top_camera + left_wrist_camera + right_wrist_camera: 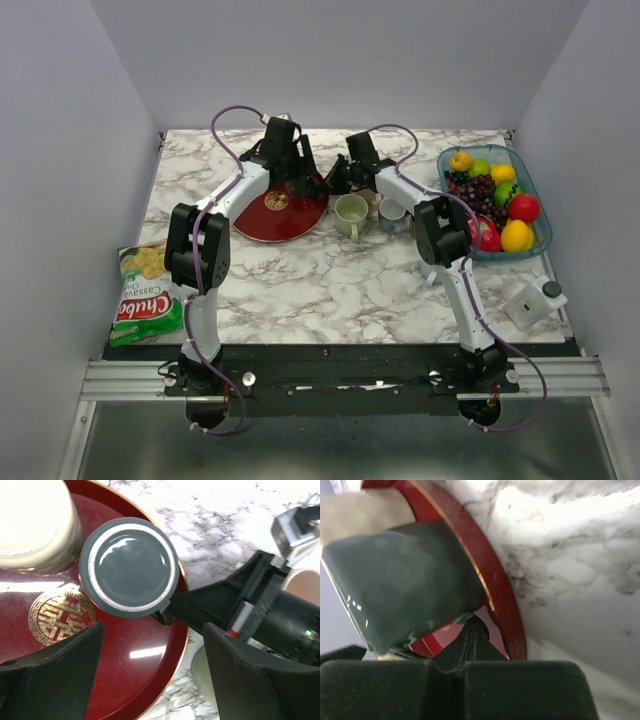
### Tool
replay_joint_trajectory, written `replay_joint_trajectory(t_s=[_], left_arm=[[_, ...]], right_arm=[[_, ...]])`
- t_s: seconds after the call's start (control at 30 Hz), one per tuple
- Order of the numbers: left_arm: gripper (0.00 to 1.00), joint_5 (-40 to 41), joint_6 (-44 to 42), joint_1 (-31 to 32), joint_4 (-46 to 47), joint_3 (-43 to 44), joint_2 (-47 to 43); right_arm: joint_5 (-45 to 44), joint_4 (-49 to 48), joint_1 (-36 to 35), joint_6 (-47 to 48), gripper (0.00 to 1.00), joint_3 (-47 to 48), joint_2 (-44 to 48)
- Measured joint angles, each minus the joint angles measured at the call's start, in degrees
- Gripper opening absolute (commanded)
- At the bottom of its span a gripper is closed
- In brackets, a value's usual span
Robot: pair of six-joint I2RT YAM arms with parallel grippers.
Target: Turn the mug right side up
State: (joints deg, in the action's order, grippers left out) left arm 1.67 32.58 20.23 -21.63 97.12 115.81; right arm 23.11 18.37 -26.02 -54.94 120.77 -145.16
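A grey-blue mug [129,566] stands upside down on the red plate [145,680], its flat base facing up; in the right wrist view the mug [405,575] fills the upper left. My right gripper [474,625] is shut, its joined tips pressed in at the mug's handle [462,616] just above the plate. From the left wrist view the right gripper [167,615] reaches in from the right. My left gripper [152,680] hangs open above the plate, beside the mug, holding nothing. In the top view both grippers [300,180] hide the mug.
A cream cup [35,525] also sits on the plate. A green mug [350,215] and a pale mug [392,215] stand on the marble right of the plate [270,222]. A fruit tray [540,235] lies far right, a chips bag [145,295] at the left edge.
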Motion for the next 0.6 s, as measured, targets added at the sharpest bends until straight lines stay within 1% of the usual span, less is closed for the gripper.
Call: replay_joint_trajectory(t_s=[0.13,0.33,0.37,0.43,0.47,0.53,0.57,0.6], left_arm=[[0.88,1.1,0.1,0.0,-0.8,-1.1,-0.1],[0.88,2.8,0.4,0.0,-1.0,-4.3,-1.3],[0.88,2.9,0.5,0.0,-1.1,-4.7,-1.5],[0.88,3.0,0.7,0.0,-1.0,-5.4,-2.1],[0.88,3.0,0.9,0.0,-0.9,-5.5,-2.3],[0.88,2.9,1.1,0.0,-0.5,-5.8,-2.5],[0.88,3.0,1.2,0.0,-0.4,-6.0,-2.6],[0.88,2.9,1.3,0.0,-0.3,-6.1,-2.6]], right_arm=[[-0.2,-1.0,-0.8,3.5,0.01,-3.4,3.2],[1.4,-6.0,-1.7,8.6,0.01,-6.6,7.6],[1.8,-6.8,-1.7,9.2,0.08,-6.8,7.9],[1.9,-8.0,-2.0,9.9,0.15,-7.7,8.5],[1.7,-8.5,-2.1,10.2,0.25,-9.1,9.3],[0.1,-8.6,-2.2,10.6,0.35,-13.1,11.4],[-1.2,-9.0,-2.2,10.9,0.44,-15.3,12.7],[-2.6,-8.9,-2.3,11.1,0.49,-17.2,14.1]])
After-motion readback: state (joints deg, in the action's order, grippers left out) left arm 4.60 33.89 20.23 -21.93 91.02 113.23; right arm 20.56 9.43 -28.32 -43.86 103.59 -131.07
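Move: Ahead of the left hand by about 5 cm, with no real sideways offset and roughly 9 cm below, stands the upside-down dark mug; from the right hand it lies some 5 cm ahead and 4 cm left at about the same height. The cream mug is about 9 cm left of the dark mug and 5 cm farther out. From the right hand, the green mug is about 6 cm back and 7 cm right, the pink mug about 11 cm right and level with it. Coming free of the dark mug's handle, the right hand's still-shut fingertips rise about 5 cm and ease back, the wrist tipping them some 15 degrees flatter. The hand then draws farther back and right, sinking slightly, as the fingers open about a third. The left hand, wide open above the dark mug, sinks and backs off about 2 cm each, drifting left. ##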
